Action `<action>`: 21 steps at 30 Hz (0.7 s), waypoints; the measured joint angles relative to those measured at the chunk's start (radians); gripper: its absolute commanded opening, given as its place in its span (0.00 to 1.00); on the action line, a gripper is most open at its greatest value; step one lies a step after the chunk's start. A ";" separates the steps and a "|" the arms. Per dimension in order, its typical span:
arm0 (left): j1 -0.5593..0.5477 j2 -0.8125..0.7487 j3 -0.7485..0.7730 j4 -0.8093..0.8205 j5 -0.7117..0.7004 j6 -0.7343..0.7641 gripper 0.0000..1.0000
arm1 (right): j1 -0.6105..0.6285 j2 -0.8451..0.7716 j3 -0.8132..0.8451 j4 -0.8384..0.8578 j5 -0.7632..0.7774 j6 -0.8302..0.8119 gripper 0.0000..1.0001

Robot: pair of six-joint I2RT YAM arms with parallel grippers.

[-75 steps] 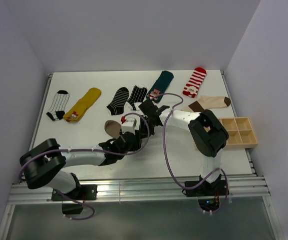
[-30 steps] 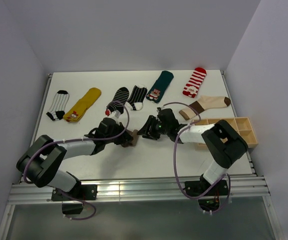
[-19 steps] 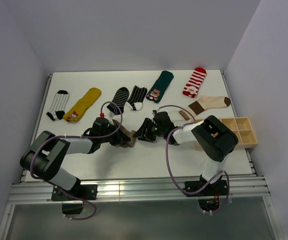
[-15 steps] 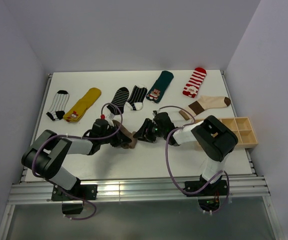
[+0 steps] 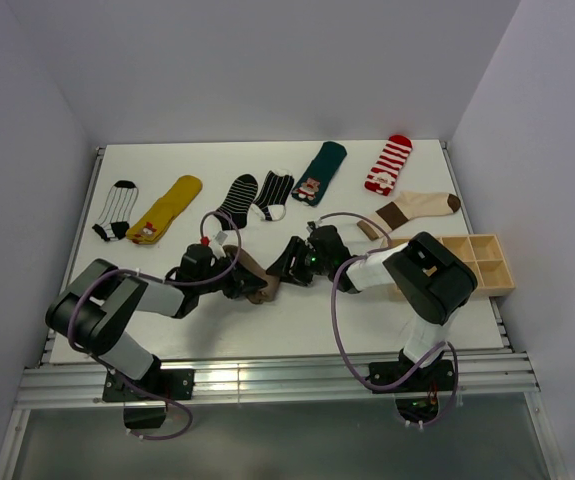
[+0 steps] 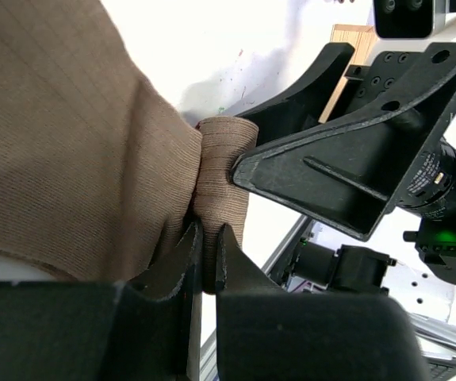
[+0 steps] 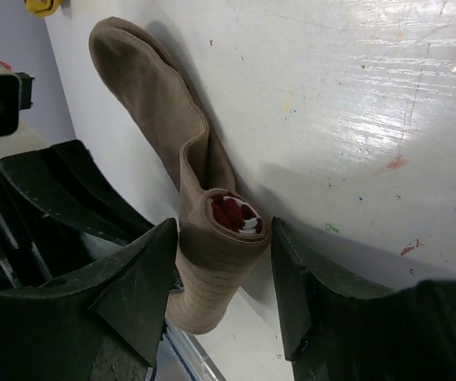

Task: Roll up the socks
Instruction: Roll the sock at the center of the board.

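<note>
A brown sock (image 5: 250, 272) lies near the table's middle, its cuff end wound into a roll (image 7: 221, 238) with red and white stripes showing at the core. My left gripper (image 6: 204, 248) is shut on a fold of this sock's fabric, right beside the roll (image 6: 224, 171). My right gripper (image 7: 224, 228) faces it from the right, open. Its fingers (image 7: 136, 282) stand either side of the roll, with a thin gap on the right. In the top view the left gripper (image 5: 257, 286) and right gripper (image 5: 285, 269) almost touch. More socks lie along the back.
Along the back lie a black-and-white sock (image 5: 115, 210), a yellow one (image 5: 167, 208), two black striped ones (image 5: 235, 200), a teal one (image 5: 320, 171), a red-striped one (image 5: 388, 163) and a cream-and-brown one (image 5: 417, 207). A wooden compartment tray (image 5: 472, 262) sits at the right edge.
The left gripper has closed on the brown sock. The sock's free end now lies stretched out. The right jaws have spread off the roll.
</note>
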 measured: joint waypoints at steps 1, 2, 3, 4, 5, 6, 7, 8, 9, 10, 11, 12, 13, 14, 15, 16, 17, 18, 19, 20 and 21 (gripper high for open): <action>-0.002 0.007 -0.004 0.013 0.000 -0.010 0.06 | 0.000 0.000 0.000 0.001 -0.001 0.001 0.58; -0.003 0.019 -0.006 0.023 0.001 -0.016 0.06 | 0.000 0.000 -0.001 0.001 -0.001 0.001 0.58; -0.004 0.036 -0.008 0.039 0.002 -0.024 0.06 | 0.000 0.000 -0.002 0.001 -0.002 0.001 0.58; -0.005 0.053 -0.011 0.055 0.005 -0.035 0.06 | 0.000 0.000 -0.003 0.002 -0.002 0.002 0.57; -0.007 0.071 -0.014 0.074 0.007 -0.044 0.06 | 0.000 0.000 -0.005 0.003 -0.002 0.002 0.57; -0.010 0.090 -0.019 0.093 0.008 -0.057 0.06 | 0.000 0.000 -0.006 0.004 -0.002 0.003 0.56; -0.014 0.105 -0.022 0.112 0.008 -0.067 0.06 | 0.000 0.000 -0.008 0.004 -0.002 0.002 0.55; -0.021 0.126 -0.023 0.138 0.011 -0.082 0.06 | 0.000 0.000 -0.010 0.003 -0.002 0.001 0.54; -0.028 0.142 -0.023 0.162 0.014 -0.092 0.06 | 0.000 -0.001 -0.011 0.003 -0.002 0.000 0.53; -0.040 0.159 -0.022 0.186 0.016 -0.102 0.06 | 0.000 -0.001 -0.011 0.000 0.000 0.000 0.52; -0.050 0.171 -0.021 0.203 0.015 -0.111 0.06 | 0.000 -0.001 -0.011 -0.003 0.000 -0.002 0.51; -0.061 0.178 -0.019 0.213 0.014 -0.117 0.06 | 0.000 -0.003 -0.011 -0.007 0.000 -0.003 0.49; -0.071 0.183 -0.018 0.222 0.013 -0.121 0.06 | 0.000 -0.006 -0.011 -0.019 0.002 -0.008 0.45; -0.079 0.187 -0.018 0.230 0.011 -0.124 0.06 | 0.000 -0.010 -0.011 -0.031 0.002 -0.014 0.37; -0.084 0.191 -0.018 0.235 0.010 -0.125 0.06 | 0.000 -0.014 -0.011 -0.051 0.009 -0.023 0.33; -0.086 0.191 -0.018 0.236 0.008 -0.125 0.06 | 0.000 -0.015 -0.011 -0.064 0.013 -0.028 0.29; -0.088 0.191 -0.018 0.235 0.006 -0.124 0.07 | 0.000 -0.017 -0.010 -0.080 0.020 -0.032 0.19; -0.089 0.191 -0.018 0.234 0.005 -0.124 0.08 | 0.000 -0.021 -0.008 -0.096 0.028 -0.039 0.15; -0.089 0.191 -0.017 0.232 0.003 -0.122 0.09 | 0.000 -0.024 -0.005 -0.113 0.033 -0.047 0.10; -0.090 0.191 -0.016 0.230 0.001 -0.121 0.12 | -0.001 -0.030 0.002 -0.137 0.043 -0.054 0.02; -0.092 0.190 -0.013 0.223 -0.003 -0.120 0.16 | 0.000 -0.035 0.010 -0.162 0.051 -0.064 0.00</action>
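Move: The left gripper already pinches the brown sock beside its rolled end, whose middle is about 3 cm to the right of that hand and 1 cm ahead. For the right gripper, standing half open around it, the rolled end is roughly 2 cm back, 2 cm left and 1 cm below. The sock's flat toe reaches some 8 cm ahead and 6 cm left of the left hand; the striped sock lies about 23 cm ahead and 7 cm left of it. Keep the left gripper shut on the sock and draw it down, right and slightly back, about 4 cm in all, then hold. Ease the right gripper down and to the right, some 2 cm, and once the left has nearly stopped close its half-open fingers almost fully, pinching the rolled end between the pads. ##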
